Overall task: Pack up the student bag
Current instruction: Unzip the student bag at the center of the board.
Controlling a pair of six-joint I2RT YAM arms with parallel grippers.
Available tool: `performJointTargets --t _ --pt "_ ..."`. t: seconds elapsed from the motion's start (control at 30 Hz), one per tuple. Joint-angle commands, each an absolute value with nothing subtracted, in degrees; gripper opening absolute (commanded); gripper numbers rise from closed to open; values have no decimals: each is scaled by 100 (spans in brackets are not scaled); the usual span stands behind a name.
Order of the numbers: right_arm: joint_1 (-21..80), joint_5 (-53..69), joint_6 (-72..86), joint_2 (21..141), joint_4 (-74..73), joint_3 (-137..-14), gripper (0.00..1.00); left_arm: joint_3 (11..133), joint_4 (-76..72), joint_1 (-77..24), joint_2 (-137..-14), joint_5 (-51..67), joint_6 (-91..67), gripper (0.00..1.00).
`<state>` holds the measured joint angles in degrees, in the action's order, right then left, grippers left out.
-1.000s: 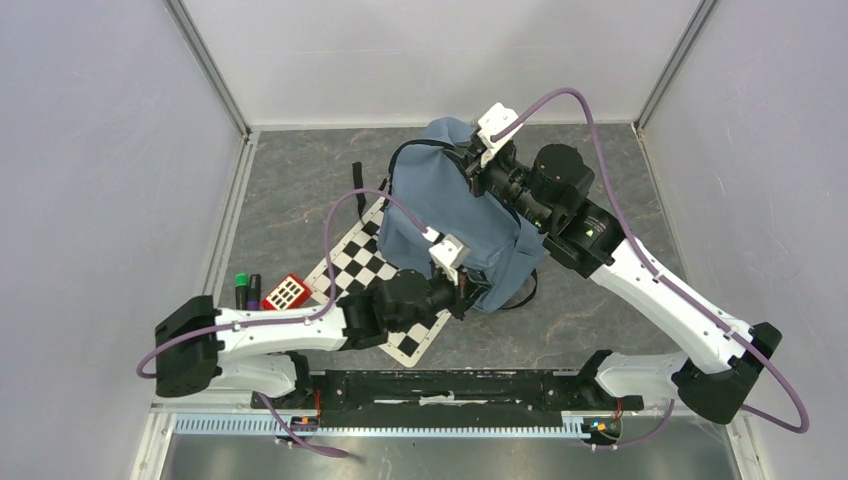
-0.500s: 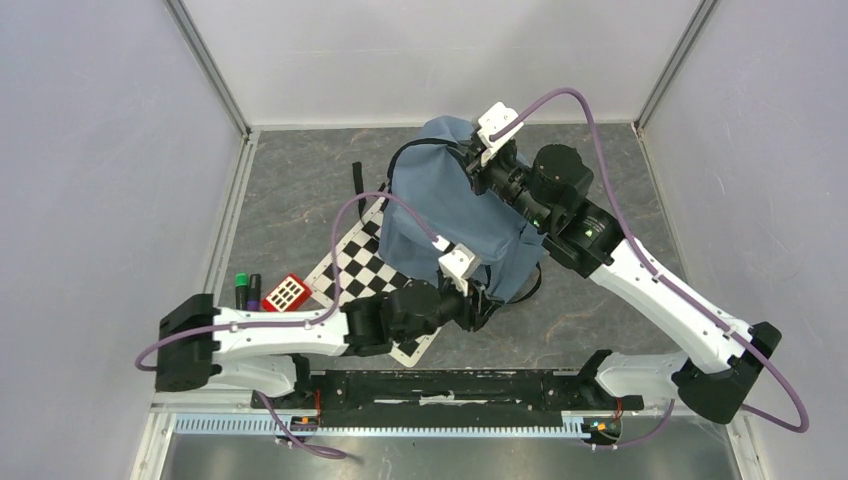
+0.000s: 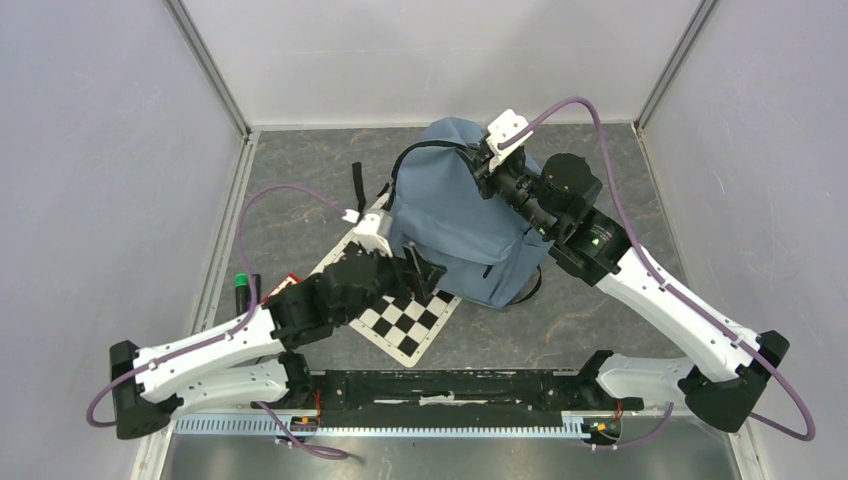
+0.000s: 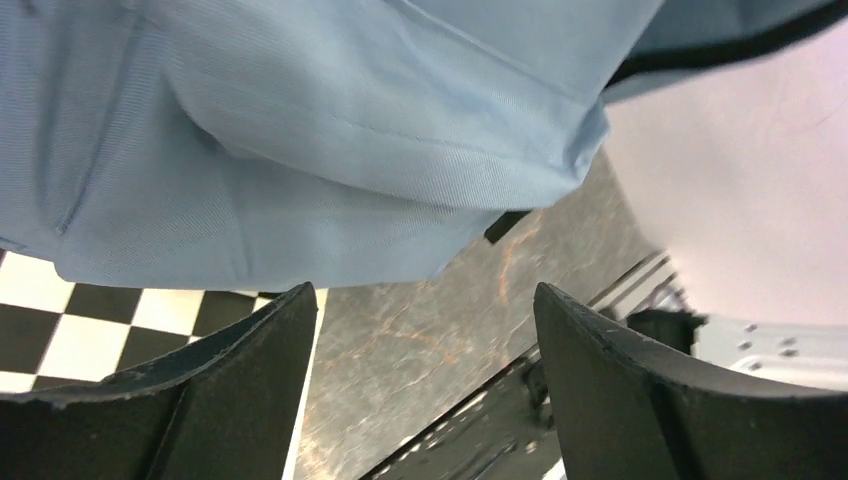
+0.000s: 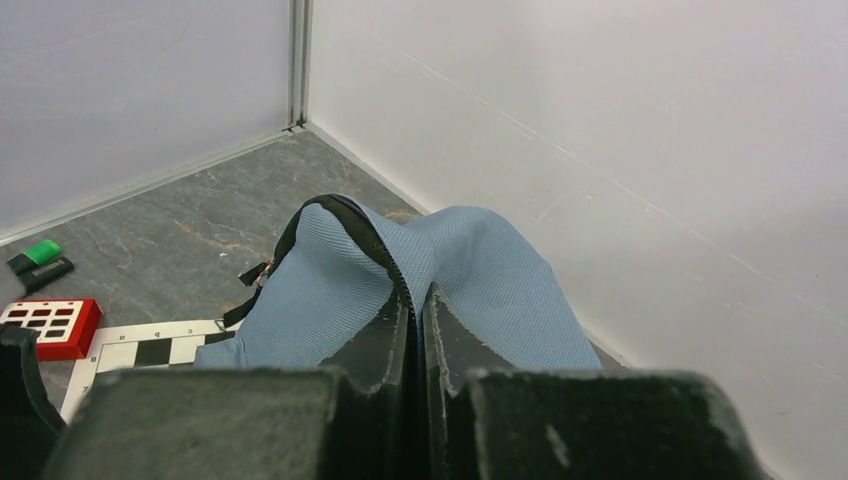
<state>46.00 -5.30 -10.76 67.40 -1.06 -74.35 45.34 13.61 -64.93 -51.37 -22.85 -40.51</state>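
Observation:
The grey-blue student bag [image 3: 455, 215] stands at the middle back of the floor, its lower edge over a checkerboard sheet [image 3: 405, 322]. My right gripper [image 3: 487, 163] is at the bag's top, shut on the black zip edge and holding it up. In the right wrist view the jaws [image 5: 417, 300] pinch that zip rim of the bag [image 5: 320, 290]. My left gripper [image 3: 420, 278] is open, just left of the bag's lower corner and apart from it. In the left wrist view its fingers [image 4: 240, 380] stand wide with only floor between them, and the bag [image 4: 300, 130] hangs above.
A green-capped marker [image 3: 241, 284] and a red gridded block [image 3: 288, 284] lie at the left beside my left arm; both also show in the right wrist view, marker [image 5: 40, 253] and block [image 5: 45, 325]. A black strap [image 3: 357, 185] trails left of the bag. Walls enclose three sides.
My left gripper let go of the bag's lower front, opened wide and drew back to the left. The bag's bottom dropped and settled. My right gripper kept its hold, shifting slightly.

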Motion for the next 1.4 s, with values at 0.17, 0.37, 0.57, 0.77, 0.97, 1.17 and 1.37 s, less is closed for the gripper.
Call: performJointTargets --t 0.17,0.37,0.57,0.77,0.97,1.17,1.37 --pt "4618 -576 -1037 6531 207 -7466 10 4318 166 -5719 -5033 -1957 -5605 81" --pt "4628 -580 -1085 6548 156 -7471 10 4318 -90 -5460 -5327 -2011 -5809 77" --pt "4631 -626 -1245 6511 -271 -7519 19 4278 -482 -5305 -5422 -2116 -5865 46" --pt "4627 -817 -1404 6226 -1088 -7721 67 4228 -424 -5182 -5418 -2232 -5801 9" --pt "4632 -759 -1574 5720 -1468 -7719 95 4100 -413 -5115 -5346 -2206 -5810 2" --pt "4645 753 -1681 5256 -1342 -7102 98 4021 -404 -5115 -5236 -2171 -5827 2" --pt "4966 737 -1690 5439 -1335 -6463 91 3956 -431 -5115 -5127 -2144 -5875 2"
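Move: The front pocket's folded edge on the student bag lies about 6 cm ahead of the open left hand, 1 cm to its left and 2 cm above. From that hand the chessboard's middle is roughly 3 cm ahead, 8 cm left and 22 cm below. The right hand already pinches the bag's upper zip edge; from it the pocket edge lies some 7 cm back, 8 cm left and 17 cm down. The left fingers shut on the front pocket's folded edge beside its dark zip, after the hand reaches about 6 cm forward and slightly up, rolling its left side down some 20 degrees and turning counter-clockwise. The right hand first holds still, then opens wide, lets go of the upper zip edge and pulls back about 8 cm and a little right over the bag's front, easing left at the last. ##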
